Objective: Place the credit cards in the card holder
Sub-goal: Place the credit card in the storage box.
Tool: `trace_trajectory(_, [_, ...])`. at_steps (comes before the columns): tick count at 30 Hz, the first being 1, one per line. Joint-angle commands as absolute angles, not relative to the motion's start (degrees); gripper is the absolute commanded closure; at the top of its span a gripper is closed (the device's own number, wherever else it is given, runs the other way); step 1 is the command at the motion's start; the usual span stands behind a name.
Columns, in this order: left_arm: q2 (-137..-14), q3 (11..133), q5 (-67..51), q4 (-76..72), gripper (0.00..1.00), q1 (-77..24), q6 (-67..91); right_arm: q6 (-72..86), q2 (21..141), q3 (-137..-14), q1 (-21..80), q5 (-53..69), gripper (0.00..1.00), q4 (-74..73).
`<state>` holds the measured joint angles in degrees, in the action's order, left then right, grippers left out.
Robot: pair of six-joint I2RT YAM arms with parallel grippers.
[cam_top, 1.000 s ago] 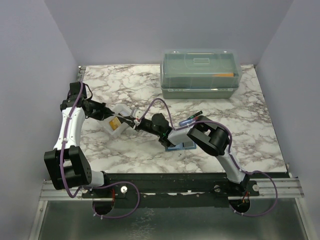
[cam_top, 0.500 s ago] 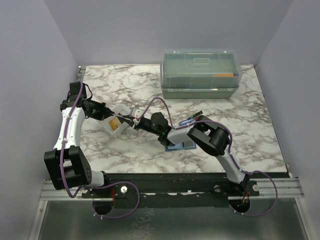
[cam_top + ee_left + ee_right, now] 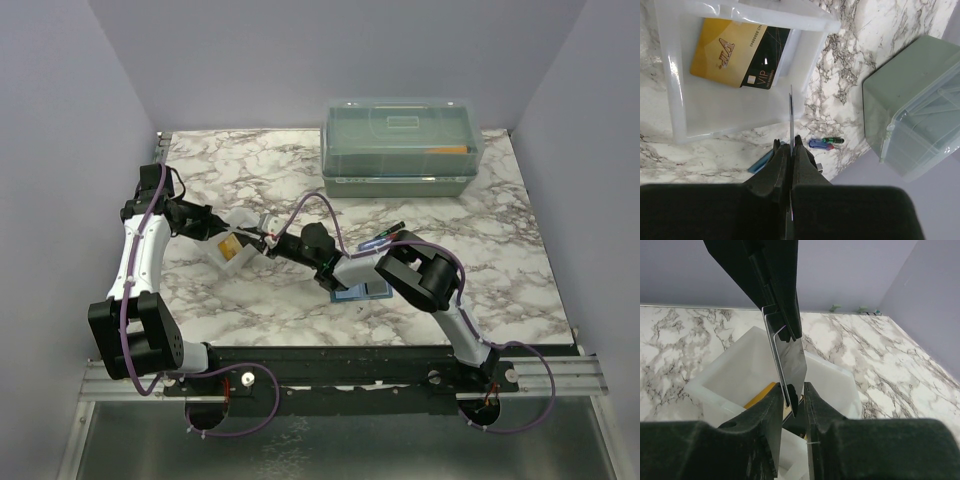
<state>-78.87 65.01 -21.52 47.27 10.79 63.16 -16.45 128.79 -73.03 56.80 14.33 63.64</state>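
My left gripper [image 3: 228, 233] [image 3: 790, 142] is shut on the card [image 3: 790, 110] [image 3: 790, 357] holder, which stands on edge above the clear-white tray [image 3: 243, 222] [image 3: 677, 100]. The card holder's free corner hangs between the jaws of my right gripper [image 3: 264, 240] [image 3: 791, 392], which stand open, with a gap on the right side. A credit card [image 3: 740, 52] [image 3: 230, 246], yellow and dark, lies flat in the tray. A teal object lies on the marble, partly hidden under the right arm.
A large translucent lidded box [image 3: 400, 145] [image 3: 910, 105] stands at the back of the table. Two small pens [image 3: 385, 238] [image 3: 826, 143] lie beside the right arm. Purple walls close in the sides and back.
My right gripper has crept a little left toward the held card holder and its jaws have widened slightly. The left arm and its card holder have not moved.
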Motion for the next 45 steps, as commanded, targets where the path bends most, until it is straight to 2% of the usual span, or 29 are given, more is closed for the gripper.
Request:
trace_trajectory(1, [-78.93, 66.24, -21.45, 48.52, 1.0, 10.81, 66.18, -16.28, 129.03, -71.54, 56.95, 13.32, 0.73, 65.69])
trace_trajectory(11, [-78.65, 65.96, -21.53, 48.52, 1.0, 10.79, 66.25, -16.55, 129.03, -71.58, 56.95, 13.26, 0.83, 65.37])
trace_trajectory(17, [-78.48, 65.99, -21.5, 48.52, 1.0, 10.81, 66.36, -17.09, 129.2, -72.32, 56.91, 13.18, 0.94, 64.25])
trace_trajectory(24, [-78.94, 65.71, -20.73, 48.52, 1.0, 10.82, 66.53, -17.45, 128.76, -71.71, 56.95, 10.87, 1.0, 63.03])
trace_trajectory(37, [-80.32, 62.08, -20.28, 45.94, 0.64, 10.82, 66.23, -20.38, 126.41, -69.43, 56.95, 7.27, 1.0, 61.66])
trace_trajectory(45, [-80.65, 61.27, -20.57, 44.72, 0.55, 10.9, 65.73, -20.79, 126.18, -69.92, 56.95, 7.67, 1.0, 60.39])
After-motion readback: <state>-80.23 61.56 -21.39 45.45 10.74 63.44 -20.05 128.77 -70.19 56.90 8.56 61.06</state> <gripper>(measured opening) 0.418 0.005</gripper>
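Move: The left fingers are shut on two cards, and the storage box lies below them, its middle about 2 cm back, 1 cm to their right and roughly 12 cm down; the cards already lying in it are some 4 cm back and 12 cm below. From the right hand, whose slightly open fingers straddle the far ends, the held cards' middle is about 4 cm left, 1 cm ahead and 1 cm up; the storage box is some 7 cm left, level fore and aft, 10 cm down. The right hand eases down a little and shuts its slightly open fingers on the far end of one card, while the left keeps still above the storage box. The right then draws that card downward with some shift to its right and slightly forward, about 3 cm lower in all, as the left fingers open to nearly half their range, letting go of both cards, and the left hand sinks about 2.5 cm towards the box. ##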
